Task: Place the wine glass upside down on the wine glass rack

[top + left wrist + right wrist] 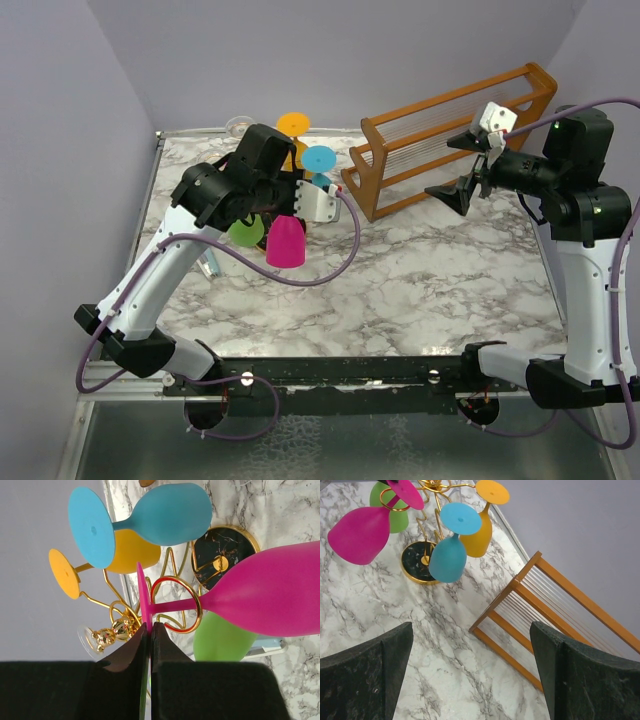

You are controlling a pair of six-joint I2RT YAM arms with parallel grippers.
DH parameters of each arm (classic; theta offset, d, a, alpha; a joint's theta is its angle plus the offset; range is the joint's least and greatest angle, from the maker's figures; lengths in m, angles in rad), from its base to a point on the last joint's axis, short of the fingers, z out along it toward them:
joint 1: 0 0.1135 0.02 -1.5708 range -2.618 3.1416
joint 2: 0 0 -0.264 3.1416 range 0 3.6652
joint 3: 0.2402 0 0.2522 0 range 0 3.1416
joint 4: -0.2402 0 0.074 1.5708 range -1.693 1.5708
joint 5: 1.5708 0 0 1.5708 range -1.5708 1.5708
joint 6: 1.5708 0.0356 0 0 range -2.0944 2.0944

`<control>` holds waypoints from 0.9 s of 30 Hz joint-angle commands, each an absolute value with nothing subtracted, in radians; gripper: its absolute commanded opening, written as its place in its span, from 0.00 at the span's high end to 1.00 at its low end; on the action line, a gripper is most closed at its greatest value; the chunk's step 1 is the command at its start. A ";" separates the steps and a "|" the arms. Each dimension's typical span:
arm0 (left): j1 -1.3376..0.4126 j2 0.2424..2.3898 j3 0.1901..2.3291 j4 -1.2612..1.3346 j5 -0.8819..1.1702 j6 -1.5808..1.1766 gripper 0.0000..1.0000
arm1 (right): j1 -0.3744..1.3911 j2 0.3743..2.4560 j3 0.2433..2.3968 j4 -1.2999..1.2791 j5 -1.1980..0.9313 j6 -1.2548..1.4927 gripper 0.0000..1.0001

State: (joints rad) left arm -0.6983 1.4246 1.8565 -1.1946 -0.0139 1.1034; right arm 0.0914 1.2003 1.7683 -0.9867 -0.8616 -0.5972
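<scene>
The magenta wine glass (pixel 280 595) hangs bowl-down at the wine glass rack, its stem inside a gold ring arm (pixel 176 605). My left gripper (pixel 150 627) is shut on the edge of the glass's thin foot (pixel 144 597). From above, the magenta bowl (pixel 286 243) shows under the left wrist. The wine glass rack has a round dark gold-rimmed base (pixel 223 555) (pixel 420 562). My right gripper (pixel 471 630) is open and holds nothing, raised by the wooden rack (pixel 470 165), well to the right of the glass (pixel 360 532).
Blue (pixel 165 515), orange (pixel 130 552) and green (pixel 220 640) glasses hang upside down on the same stand. A large orange-brown slatted wooden rack (pixel 450 135) stands at the back right. A clear glass (pixel 238 124) hangs at the back left of the stand.
</scene>
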 commanded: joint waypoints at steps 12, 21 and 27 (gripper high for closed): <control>-0.722 1.400 1.859 -1.252 -0.009 1.104 0.86 | 0.081 1.176 1.750 -0.971 -0.891 -0.603 0.00; -0.728 1.386 1.841 -1.275 0.007 1.078 0.65 | 0.078 1.173 1.749 -0.970 -0.894 -0.601 0.00; -0.730 1.379 1.832 -1.287 0.019 1.074 0.63 | 0.075 1.169 1.743 -0.968 -0.894 -0.604 0.00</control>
State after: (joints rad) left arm -0.7223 1.4082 1.8439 -1.2594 -0.0135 1.0870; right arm 0.0830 1.1873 1.7576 -0.9863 -0.8631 -0.5983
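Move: The left fingers pinch the edge of the pink wine glass's foot; the rack ring around its stem is about 3 cm below them, roughly 1 cm back and 2 cm to the right. The hanging blue glass is some 7 cm right and 2 cm farther out, the orange one about 9 cm ahead and 3 cm right, the green one about 7 cm left and 2 cm back, all some 6 cm lower. From the idle right hand, that ring is roughly 30 cm left, 1 cm ahead and 10 cm lower. The left hand eases back by about 2 cm and down by about 1 cm, tipping only slightly, and partway along the fingers begin to part, to a bit over a third of their full opening. They let go of the pink glass's foot just above the gold ring and draw back from it, staying close to the foot and partly open. ##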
